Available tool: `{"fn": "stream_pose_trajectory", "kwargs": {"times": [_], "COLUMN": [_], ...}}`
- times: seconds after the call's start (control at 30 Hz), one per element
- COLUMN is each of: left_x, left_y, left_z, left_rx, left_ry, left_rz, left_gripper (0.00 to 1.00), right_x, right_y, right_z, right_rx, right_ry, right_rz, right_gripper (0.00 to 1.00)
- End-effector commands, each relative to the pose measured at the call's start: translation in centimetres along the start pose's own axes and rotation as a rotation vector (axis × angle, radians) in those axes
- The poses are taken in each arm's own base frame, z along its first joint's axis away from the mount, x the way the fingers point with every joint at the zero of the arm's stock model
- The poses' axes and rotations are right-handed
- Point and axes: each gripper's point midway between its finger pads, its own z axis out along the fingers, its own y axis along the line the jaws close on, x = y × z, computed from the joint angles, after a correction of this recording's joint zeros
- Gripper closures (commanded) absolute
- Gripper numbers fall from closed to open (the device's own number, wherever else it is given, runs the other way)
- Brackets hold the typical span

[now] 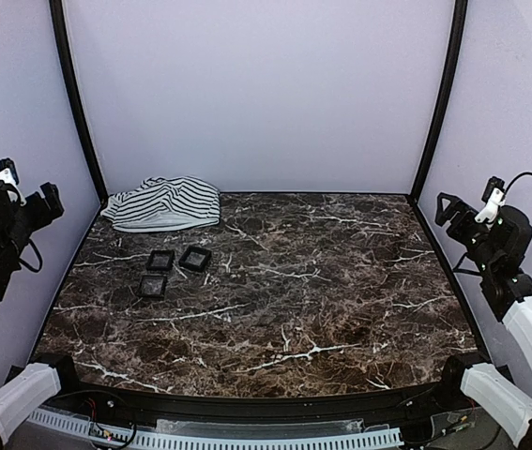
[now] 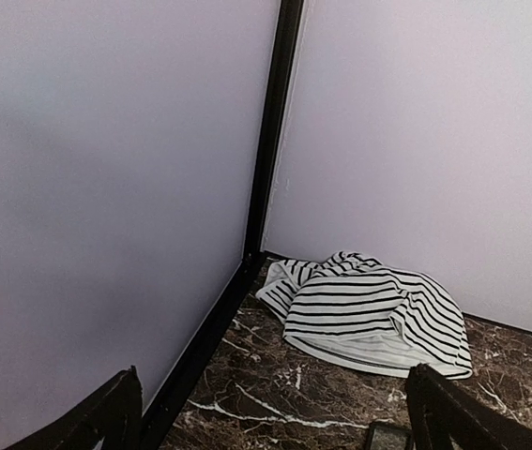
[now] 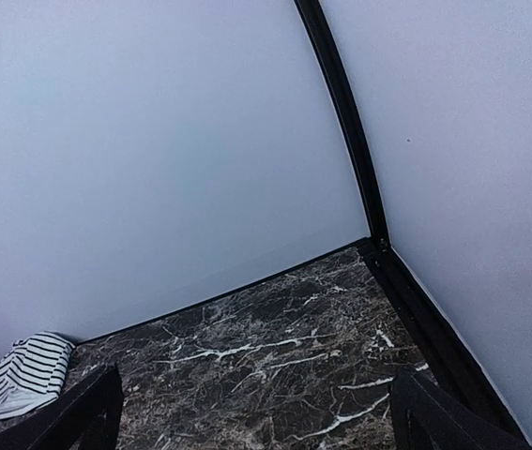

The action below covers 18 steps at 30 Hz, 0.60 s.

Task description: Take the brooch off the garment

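Observation:
The garment (image 1: pixel 164 204), a crumpled white top with thin black stripes, lies in the far left corner of the marble table (image 1: pixel 322 309). It also shows in the left wrist view (image 2: pixel 369 314) and, small, at the lower left of the right wrist view (image 3: pixel 26 375). No brooch shows on it in any view. My left gripper (image 1: pixel 31 194) hangs raised at the left wall, open and holding nothing (image 2: pixel 275 424), and faces the garment from well short of it. My right gripper (image 1: pixel 467 202) is raised at the right wall, also open with nothing in it (image 3: pixel 256 424), far from the garment.
Three small black boxes (image 1: pixel 160 260) (image 1: pixel 195 258) (image 1: pixel 153 286) sit on the table in front of the garment; one box's corner (image 2: pixel 387 437) shows in the left wrist view. Pale walls and black corner posts (image 1: pixel 78 103) (image 1: pixel 439 103) enclose the table.

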Motion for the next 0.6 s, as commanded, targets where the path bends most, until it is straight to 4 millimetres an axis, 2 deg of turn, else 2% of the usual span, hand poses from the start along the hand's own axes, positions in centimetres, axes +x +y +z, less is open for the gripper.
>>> {"fn": "stream_pose_trajectory", "kwargs": {"times": [0.0, 0.17, 0.27, 0.3, 0.33, 0.37, 0.4, 0.57], "left_x": [1.3, 1.5, 2.4, 3.7, 3.7, 5.0, 5.0, 9.0], "left_y": [2.0, 1.1, 0.2, -0.4, -0.9, -1.5, -2.0, -5.8], "left_z": [0.2, 0.0, 0.9, 1.8, 2.2, 3.3, 3.9, 8.7], "left_rx": [-0.109, -0.040, -0.003, 0.019, 0.033, 0.050, 0.062, 0.128], "left_ry": [0.014, -0.005, 0.048, 0.108, 0.125, 0.185, 0.198, 0.384], "left_rz": [-0.054, -0.016, -0.053, -0.056, -0.084, -0.092, -0.119, -0.136], "left_gripper": [0.00, 0.00, 0.00, 0.00, 0.00, 0.00, 0.00, 0.04], "right_x": [0.2, 0.8, 0.8, 0.9, 0.9, 0.8, 1.3, 4.9], "right_y": [-0.5, 0.4, 1.2, 1.4, 1.7, 1.9, 2.0, 5.1], "right_z": [-0.1, 0.7, 1.1, 1.3, 1.5, 1.7, 1.9, 2.9], "right_rx": [0.024, -0.019, -0.045, -0.051, -0.057, -0.063, -0.066, -0.167], "right_ry": [0.002, 0.050, 0.097, 0.120, 0.137, 0.153, 0.184, 0.340], "right_rz": [0.038, 0.016, -0.005, -0.009, -0.014, -0.020, -0.022, -0.049], "right_gripper": [0.01, 0.01, 0.01, 0.01, 0.01, 0.01, 0.01, 0.01]}}
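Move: The striped garment, taken as one heap, lies about 32 cm ahead of the left hand, some 8 cm to its right and 28 cm below; the brooch can't be made out. Lower down, one black frame is roughly 11 cm ahead and 12 cm right of that hand, a second 12 cm ahead and 21 cm right, a third 4 cm ahead and 12 cm right. From the right hand the garment lies about 30 cm ahead, 60 cm left and 25 cm below. Towards the garment the left hand sinks about 7 cm and reaches about 6 cm forward, nearly all the forward reach coming late and quickening, while its fingers tip down some 10 degrees and its left side dips. The right hand eases left and forward by about 3 cm each, nosing down and turning counter-clockwise. Both grippers stay open and touch nothing. ##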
